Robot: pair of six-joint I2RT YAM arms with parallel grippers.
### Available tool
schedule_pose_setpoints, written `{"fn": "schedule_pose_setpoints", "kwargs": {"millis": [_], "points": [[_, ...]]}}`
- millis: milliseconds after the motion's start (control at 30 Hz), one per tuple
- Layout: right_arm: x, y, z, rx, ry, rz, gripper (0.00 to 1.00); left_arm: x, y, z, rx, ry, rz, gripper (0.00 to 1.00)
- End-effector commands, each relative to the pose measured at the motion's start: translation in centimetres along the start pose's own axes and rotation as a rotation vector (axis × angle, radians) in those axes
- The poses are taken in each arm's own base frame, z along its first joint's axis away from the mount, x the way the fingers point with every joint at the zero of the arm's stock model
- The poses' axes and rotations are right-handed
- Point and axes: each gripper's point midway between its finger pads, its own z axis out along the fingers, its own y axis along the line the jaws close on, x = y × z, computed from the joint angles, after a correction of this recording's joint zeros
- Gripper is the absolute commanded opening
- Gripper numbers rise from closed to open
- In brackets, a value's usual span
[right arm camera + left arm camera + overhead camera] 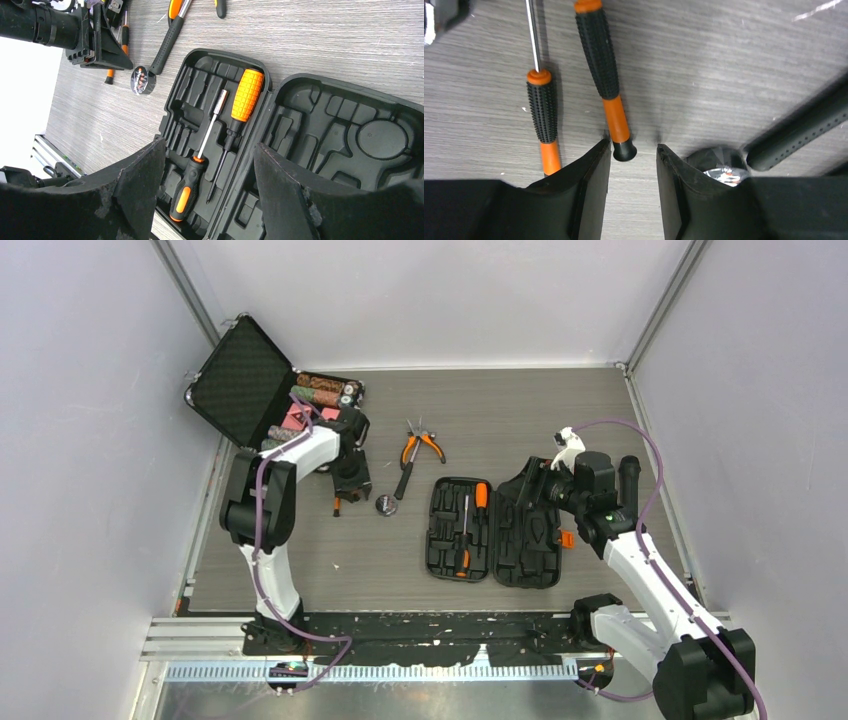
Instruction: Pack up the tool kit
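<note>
The tool kit [520,540] lies open in the middle of the table, a black case with moulded slots. Two orange-and-black screwdrivers [246,95] [187,187] lie in its left half. My right gripper [209,145] hangs open over the case, holding nothing. My left gripper [633,150] is low over the table to the left of the case. Its fingers are apart. The butt of a thin orange-and-black screwdriver [606,75] lies between its fingertips. A second thin screwdriver [543,112] lies beside it. Orange-handled pliers [422,445] lie further back.
A black-handled tool [804,130] and a round shiny disc [724,172] lie just right of my left gripper. A metal-edged black briefcase [250,385] with chips and red cards stands open at the back left. Grey walls close in the table on three sides.
</note>
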Motion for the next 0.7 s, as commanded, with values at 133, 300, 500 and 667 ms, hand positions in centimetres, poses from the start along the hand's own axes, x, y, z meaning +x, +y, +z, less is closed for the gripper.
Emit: {"fn": "schedule_pose_setpoints", "kwargs": {"millis": [133, 300, 500, 667], "points": [[-0.9, 0.7, -0.1, -0.036, -0.041, -0.014, 0.70, -2.4, 1.1, 1.1, -0.135, -0.045, -0.079, 0.39], [-0.9, 0.7, -0.1, -0.036, -0.044, -0.015, 0.70, -2.0, 1.2, 0.9, -0.131, -0.037, -0.073, 0.11], [-0.9, 0.9, -0.2, -0.042, -0.045, -0.017, 0.70, -0.8, 0.8, -0.4, -0.058, -0.084, -0.033, 0.00], [-0.6, 1.0, -0.3, -0.058, -0.039, -0.028, 0.70, -0.4, -0.5, -4.7, 0.038, -0.215, 0.099, 0.00]]}}
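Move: The nearer small screwdriver lies with its butt just between my left fingertips. The middle of its handle is about 4 cm ahead, 2 cm to the left and level in height. The other small screwdriver's handle lies some 5 cm to my left and 2 cm ahead. The tape roll is about 6 cm to my right, level with my fingers. From my right hand, the nearer handle is roughly 36 cm left, 10 cm ahead and 14 cm below. With my left fingers half open and pointing down at table height, I slide forward about 1.5 cm and a little left along the nearer small screwdriver, the wrist turning only some 5 degrees. I shut my fingers and pinch its orange butt end, then draw back about 2.5 cm towards my base, barely rising and still holding the handle. ##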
